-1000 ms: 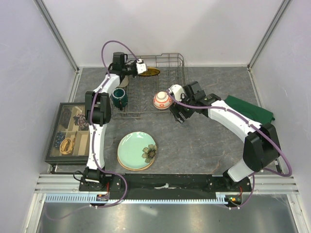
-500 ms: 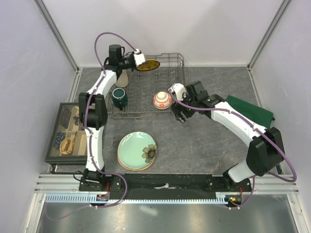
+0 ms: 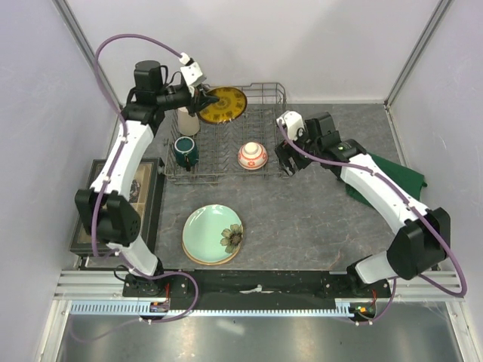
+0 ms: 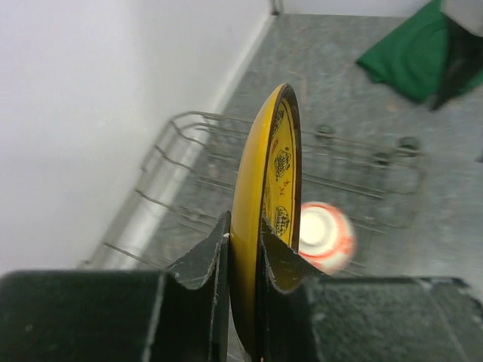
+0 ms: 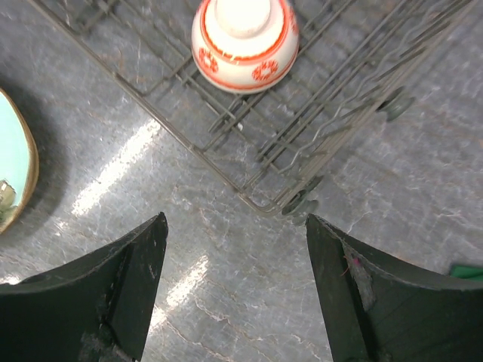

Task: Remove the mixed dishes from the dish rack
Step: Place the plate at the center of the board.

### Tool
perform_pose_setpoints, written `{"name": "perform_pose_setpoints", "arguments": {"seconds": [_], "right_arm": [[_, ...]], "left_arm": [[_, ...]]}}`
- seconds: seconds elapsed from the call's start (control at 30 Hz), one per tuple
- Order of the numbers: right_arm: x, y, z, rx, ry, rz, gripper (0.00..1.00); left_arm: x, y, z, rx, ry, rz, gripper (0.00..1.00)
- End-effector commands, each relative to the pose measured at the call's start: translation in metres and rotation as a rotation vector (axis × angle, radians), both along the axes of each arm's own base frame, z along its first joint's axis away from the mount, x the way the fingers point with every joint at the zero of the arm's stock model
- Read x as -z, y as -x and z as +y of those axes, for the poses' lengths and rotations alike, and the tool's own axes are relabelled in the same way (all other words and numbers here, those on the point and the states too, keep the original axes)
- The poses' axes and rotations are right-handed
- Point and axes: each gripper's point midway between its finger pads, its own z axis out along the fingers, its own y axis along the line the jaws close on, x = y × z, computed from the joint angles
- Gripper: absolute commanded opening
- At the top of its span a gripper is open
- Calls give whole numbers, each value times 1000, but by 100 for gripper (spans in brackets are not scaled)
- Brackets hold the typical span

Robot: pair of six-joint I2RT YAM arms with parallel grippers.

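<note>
My left gripper (image 3: pixel 199 99) (image 4: pixel 243 230) is shut on the rim of the small yellow dark-patterned plate (image 3: pixel 221 104) (image 4: pixel 269 181) and holds it on edge above the back of the grey wire dish rack (image 3: pixel 226 143) (image 4: pixel 181 162). Inside the rack, the red-and-white bowl (image 3: pixel 252 155) (image 5: pixel 244 41) lies upside down, the dark green mug (image 3: pixel 186 151) stands at the left and the tall beige cup (image 3: pixel 189 123) behind it. My right gripper (image 3: pixel 287 160) (image 5: pixel 235 226) hangs open over bare table just off the rack's front right corner (image 5: pixel 260 202), holding nothing.
The pale-green flower plate (image 3: pixel 213 234) (image 5: pixel 10 166) lies on the table in front of the rack, stacked on a cream rim. A dark-framed tray (image 3: pixel 94 215) of small items sits at the left. A green cloth (image 3: pixel 389 172) (image 4: pixel 407 53) lies at the right.
My left arm has risen with the yellow plate, lifting it off the rack's back and turning its face toward the top camera. My right gripper has drawn back from the bowl, to the right.
</note>
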Motion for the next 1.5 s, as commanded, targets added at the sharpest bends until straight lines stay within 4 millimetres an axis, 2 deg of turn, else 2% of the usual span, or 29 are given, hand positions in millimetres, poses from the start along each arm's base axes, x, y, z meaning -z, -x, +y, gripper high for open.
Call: {"name": "perform_pose_setpoints", "arguments": {"seconds": [0.0, 0.03, 0.07, 0.13, 0.43, 0.5, 0.53, 0.63, 0.73, 0.83, 1.03, 1.23, 1.47], "right_arm": [[-49, -1, 3, -3, -89, -105, 82], [-51, 0, 2, -2, -96, -113, 82], [-51, 0, 2, -3, -99, -111, 82], [-49, 4, 5, -10, -120, -104, 82], [-36, 12, 8, -22, -145, -76, 83], [-34, 13, 8, -25, -151, -71, 83], [-34, 14, 10, -29, -155, -68, 82], [-30, 16, 11, -37, -157, -55, 83], [-27, 18, 11, -41, -156, -49, 83], [-26, 19, 9, -39, -154, -50, 83], [-25, 24, 5, -42, -151, -60, 83], [-18, 26, 3, -39, -155, -50, 83], [-18, 25, 3, -39, -159, -50, 84]], "left_arm": [[12, 61, 6, -20, 17, 287, 2], [12, 74, 9, -25, 9, 302, 2], [24, 89, 12, -27, -9, 375, 2], [33, 114, 15, -12, -28, 418, 2], [109, 214, 33, 88, -165, 667, 2], [120, 226, 35, 119, -192, 680, 2], [131, 238, 37, 137, -201, 739, 2], [150, 256, 38, 196, -215, 828, 2], [164, 267, 36, 260, -211, 909, 2], [176, 268, 34, 293, -192, 952, 1], [198, 264, 28, 315, -141, 1015, 2], [206, 259, 25, 336, -91, 1062, 2], [231, 254, 30, 322, -148, 1136, 2]]}}
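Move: The left hand holds the yellow plate high over the rack. The place for it, the green plate on the cream one, lies about 30 cm back, nearly in line and some 33 cm down. The organiser tray sits roughly 26 cm left of that stack and 12 cm farther out. Below the hand, the teal mug is about 8 cm left and 1 cm ahead, the bowl 14 cm right and level with it. From the right hand the stack is some 18 cm back, 21 cm left, 17 cm down. Back towards its base and down goes the left hand, quickly at first and nearly level, then sinking as it comes, about 26 cm back and 23 cm down; the last few centimetres, slower, are nearly all descent onto the stack's area. The wrist turns some 70 degrees, tipping down, while the fingers keep their pinch on the yellow plate's rim. The open right hand bobs up about 3 cm, sinks again and eases back slightly. ##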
